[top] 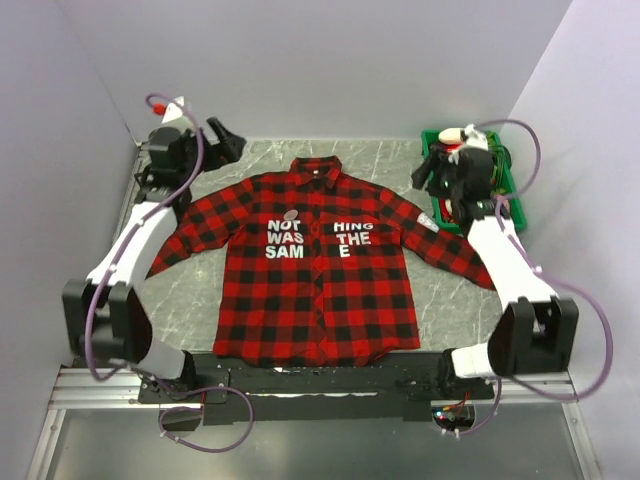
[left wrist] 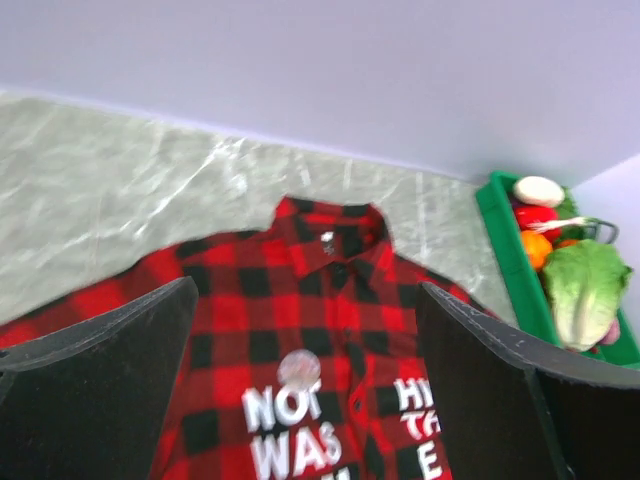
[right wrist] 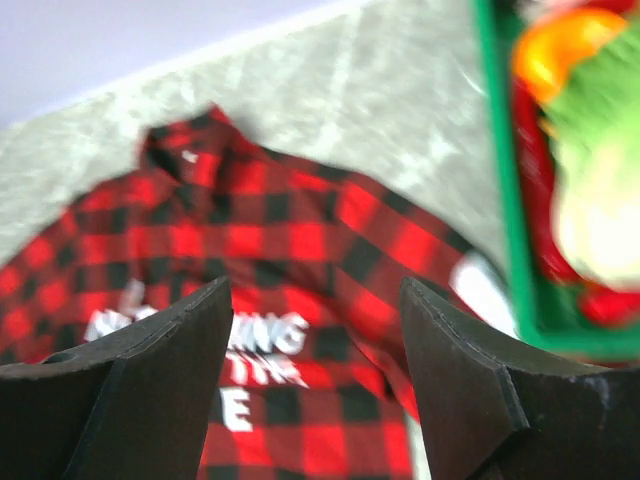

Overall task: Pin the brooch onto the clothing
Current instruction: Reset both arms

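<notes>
The red-and-black plaid clothing (top: 300,290) lies flat and spread out on the table, collar toward the back wall. The brooch (top: 291,213), a small greyish-mauve disc, sits on the chest just above the white letters "NOT". In the left wrist view the brooch (left wrist: 299,370) shows between the wide-apart fingers. My left gripper (top: 228,137) hangs open at the back left, off the shirt's left shoulder. My right gripper (top: 428,175) hangs open at the back right, above the right shoulder. Nothing is between either pair of fingers. The right wrist view shows the clothing (right wrist: 290,250), blurred.
A green bin (top: 515,190) with vegetables stands at the back right, right beside the right arm; a lettuce (left wrist: 585,285) and an orange fruit (left wrist: 537,247) lie in it. Walls close the table on three sides. Grey marbled tabletop (top: 400,320) shows around the shirt.
</notes>
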Available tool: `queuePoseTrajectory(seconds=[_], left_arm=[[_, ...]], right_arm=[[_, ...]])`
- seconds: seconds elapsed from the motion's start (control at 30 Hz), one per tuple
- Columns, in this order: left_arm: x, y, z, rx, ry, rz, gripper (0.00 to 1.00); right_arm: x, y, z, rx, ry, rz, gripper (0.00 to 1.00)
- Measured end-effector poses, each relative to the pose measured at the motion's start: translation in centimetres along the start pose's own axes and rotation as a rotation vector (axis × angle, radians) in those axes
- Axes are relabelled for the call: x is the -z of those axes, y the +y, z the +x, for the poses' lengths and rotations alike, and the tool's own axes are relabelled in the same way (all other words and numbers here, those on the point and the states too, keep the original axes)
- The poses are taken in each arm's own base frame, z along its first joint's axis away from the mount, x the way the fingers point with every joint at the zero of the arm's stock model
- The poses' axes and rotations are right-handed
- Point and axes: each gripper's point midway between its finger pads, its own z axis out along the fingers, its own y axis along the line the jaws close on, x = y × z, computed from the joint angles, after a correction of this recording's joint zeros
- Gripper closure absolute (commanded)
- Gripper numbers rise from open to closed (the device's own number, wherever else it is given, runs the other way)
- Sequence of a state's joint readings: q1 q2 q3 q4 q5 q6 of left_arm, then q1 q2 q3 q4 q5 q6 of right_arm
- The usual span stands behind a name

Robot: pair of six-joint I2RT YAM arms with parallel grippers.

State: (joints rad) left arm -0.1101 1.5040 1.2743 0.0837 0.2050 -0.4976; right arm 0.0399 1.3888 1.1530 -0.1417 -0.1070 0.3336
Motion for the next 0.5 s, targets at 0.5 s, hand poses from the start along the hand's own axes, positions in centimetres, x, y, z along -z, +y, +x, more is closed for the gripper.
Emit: queuePoseTrajectory(seconds=[0.5], left_arm=[[8.1, 0.6, 0.7, -0.016, 0.004, -0.101, 0.04]], right_arm=[[6.6, -2.3, 2.6, 0.042, -0.067, 0.063, 0.25]])
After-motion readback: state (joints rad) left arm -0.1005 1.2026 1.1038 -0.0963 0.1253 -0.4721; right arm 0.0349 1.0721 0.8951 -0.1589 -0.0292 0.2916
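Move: The brooch lies on the shirt's chest about level with the left hand, some 12 cm to its right and 28 cm below. From the right hand the brooch is roughly 3 cm ahead, 34 cm to the left and 22 cm down. The shirt collar lies about 14 cm beyond the brooch and 7 cm right of it; the green crate's middle is about 11 cm ahead of the right hand, 19 cm to its right and 19 cm lower. The shirt and its brooch are left alone as both raised, empty hands draw back towards the bases, slowing as they go. The left goes about 8 cm back while edging left, dipping slightly before rising again; the right goes some 7 cm back with a slight drift right. Both grippers stay open and the wrists barely turn. ##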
